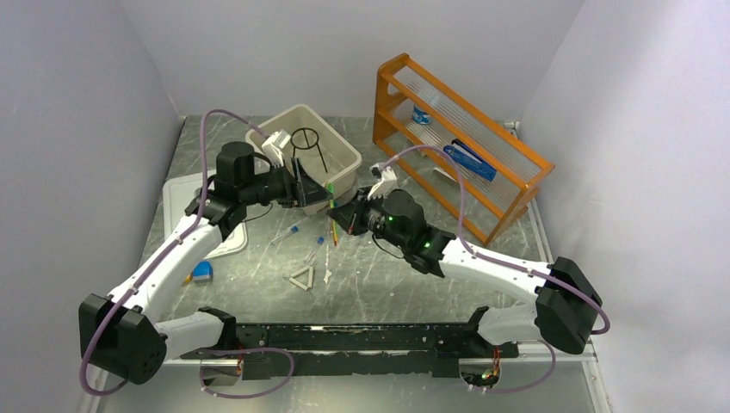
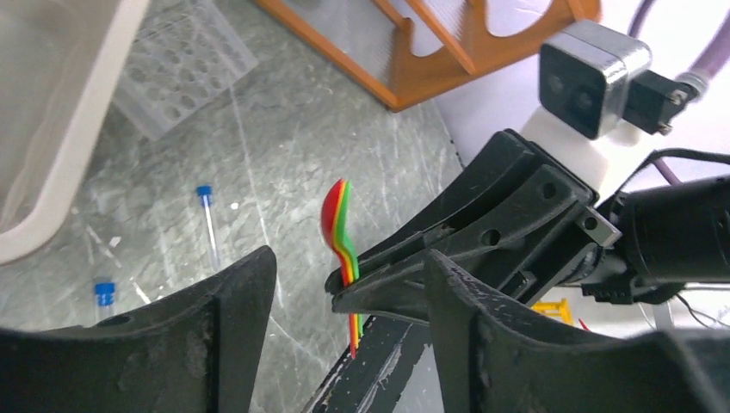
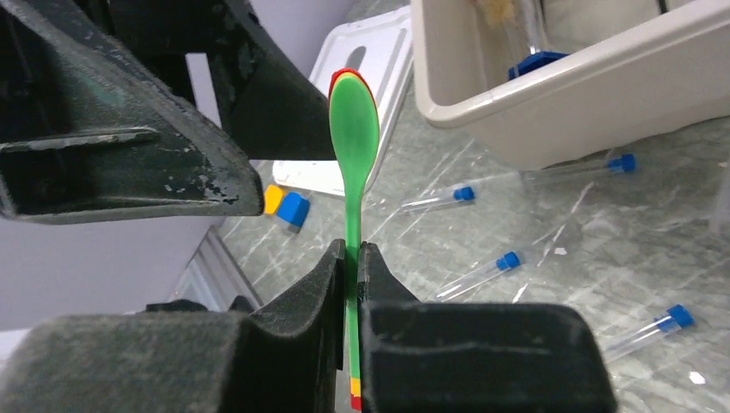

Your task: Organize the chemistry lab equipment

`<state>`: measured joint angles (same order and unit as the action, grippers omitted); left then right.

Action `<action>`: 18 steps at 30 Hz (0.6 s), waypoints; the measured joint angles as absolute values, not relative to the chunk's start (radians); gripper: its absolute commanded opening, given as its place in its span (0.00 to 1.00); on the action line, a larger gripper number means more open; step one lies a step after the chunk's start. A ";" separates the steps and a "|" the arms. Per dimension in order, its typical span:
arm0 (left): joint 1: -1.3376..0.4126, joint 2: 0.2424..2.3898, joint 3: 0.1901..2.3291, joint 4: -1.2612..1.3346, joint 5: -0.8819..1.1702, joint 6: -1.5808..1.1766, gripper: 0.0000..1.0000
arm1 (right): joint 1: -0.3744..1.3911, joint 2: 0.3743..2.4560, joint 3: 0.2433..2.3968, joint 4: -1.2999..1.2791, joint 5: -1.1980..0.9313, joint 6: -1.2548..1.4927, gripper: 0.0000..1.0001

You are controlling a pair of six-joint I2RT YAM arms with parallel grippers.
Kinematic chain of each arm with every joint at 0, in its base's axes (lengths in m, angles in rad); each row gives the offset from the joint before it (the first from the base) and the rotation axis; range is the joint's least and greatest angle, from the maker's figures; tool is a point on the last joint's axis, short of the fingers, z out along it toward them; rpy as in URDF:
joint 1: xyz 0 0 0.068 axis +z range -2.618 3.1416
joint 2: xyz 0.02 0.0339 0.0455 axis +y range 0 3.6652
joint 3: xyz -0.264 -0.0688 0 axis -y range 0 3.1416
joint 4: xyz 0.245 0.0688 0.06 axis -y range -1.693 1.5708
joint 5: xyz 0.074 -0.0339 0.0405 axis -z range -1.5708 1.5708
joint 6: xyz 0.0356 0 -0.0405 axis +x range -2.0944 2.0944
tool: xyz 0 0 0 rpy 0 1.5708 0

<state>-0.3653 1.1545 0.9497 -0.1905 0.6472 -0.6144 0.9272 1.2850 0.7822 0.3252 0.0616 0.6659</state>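
Note:
A stack of thin plastic spoons (image 3: 354,129), green over yellow and red, stands upright with my right gripper (image 3: 353,249) shut on its handle. From above, the spoons (image 1: 330,191) hang over the table between the two arms. My left gripper (image 2: 349,258) is open, and the spoons (image 2: 338,225) show in the gap just beyond its tips, untouched. The left gripper's fingers (image 3: 129,172) stand close beside the spoon bowl. Clear blue-capped test tubes (image 3: 482,268) lie loose on the table. A black wire ring stand (image 1: 307,142) sits in the beige bin (image 1: 344,159).
An orange wooden shelf rack (image 1: 456,142) stands at the back right. A clear tube rack (image 2: 185,69) lies by the bin. A white lid (image 1: 185,194) lies at the left, with orange and blue blocks (image 1: 200,274) near it. A white triangle (image 1: 303,277) lies mid-table.

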 measured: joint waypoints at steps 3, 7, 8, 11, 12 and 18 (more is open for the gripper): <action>-0.365 1.162 0.939 -0.142 0.696 -0.625 0.53 | 0.921 1.285 0.782 0.343 0.021 0.672 0.03; -0.365 1.163 0.919 -0.109 0.715 -0.635 0.44 | 0.912 1.285 0.783 0.356 -0.022 0.674 0.03; -0.365 1.163 0.915 -0.106 0.716 -0.636 0.42 | 0.911 1.285 0.783 0.358 -0.033 0.674 0.03; -0.365 1.165 0.898 -0.088 0.728 -0.644 0.38 | 0.910 1.288 0.787 0.361 -0.054 0.674 0.03; -0.365 1.165 0.888 -0.076 0.734 -0.648 0.36 | 0.910 1.290 0.789 0.361 -0.058 0.674 0.03; -0.365 1.169 0.861 -0.040 0.767 -0.662 0.13 | 0.909 1.309 0.809 0.363 -0.073 0.678 0.14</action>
<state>-0.3653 1.1690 0.8612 -0.0399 0.7670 -0.6621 0.9089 1.3087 0.8089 0.3630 -0.0727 0.6781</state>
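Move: The right gripper already holds the green spoon upright. From the left hand, its middle is about 3 cm right, 1 cm back and 4 cm below; the open left gripper lies some 3 cm left, 1 cm ahead and 4 cm above the right hand. From the left hand, the grey bin is 20 cm ahead, 6 left and 17 below; a blue-capped tube lies 3 cm left, 1 back and 23 below. Close the left fingers about two thirds of the way from wide open around the spoon's neck, just under the bowl, while easing that hand about 2 cm right, back and down. Keep the right gripper shut on the handle and bring it some 2 cm left and up, drifting slightly back, so the spoon feeds in between the left pads. ##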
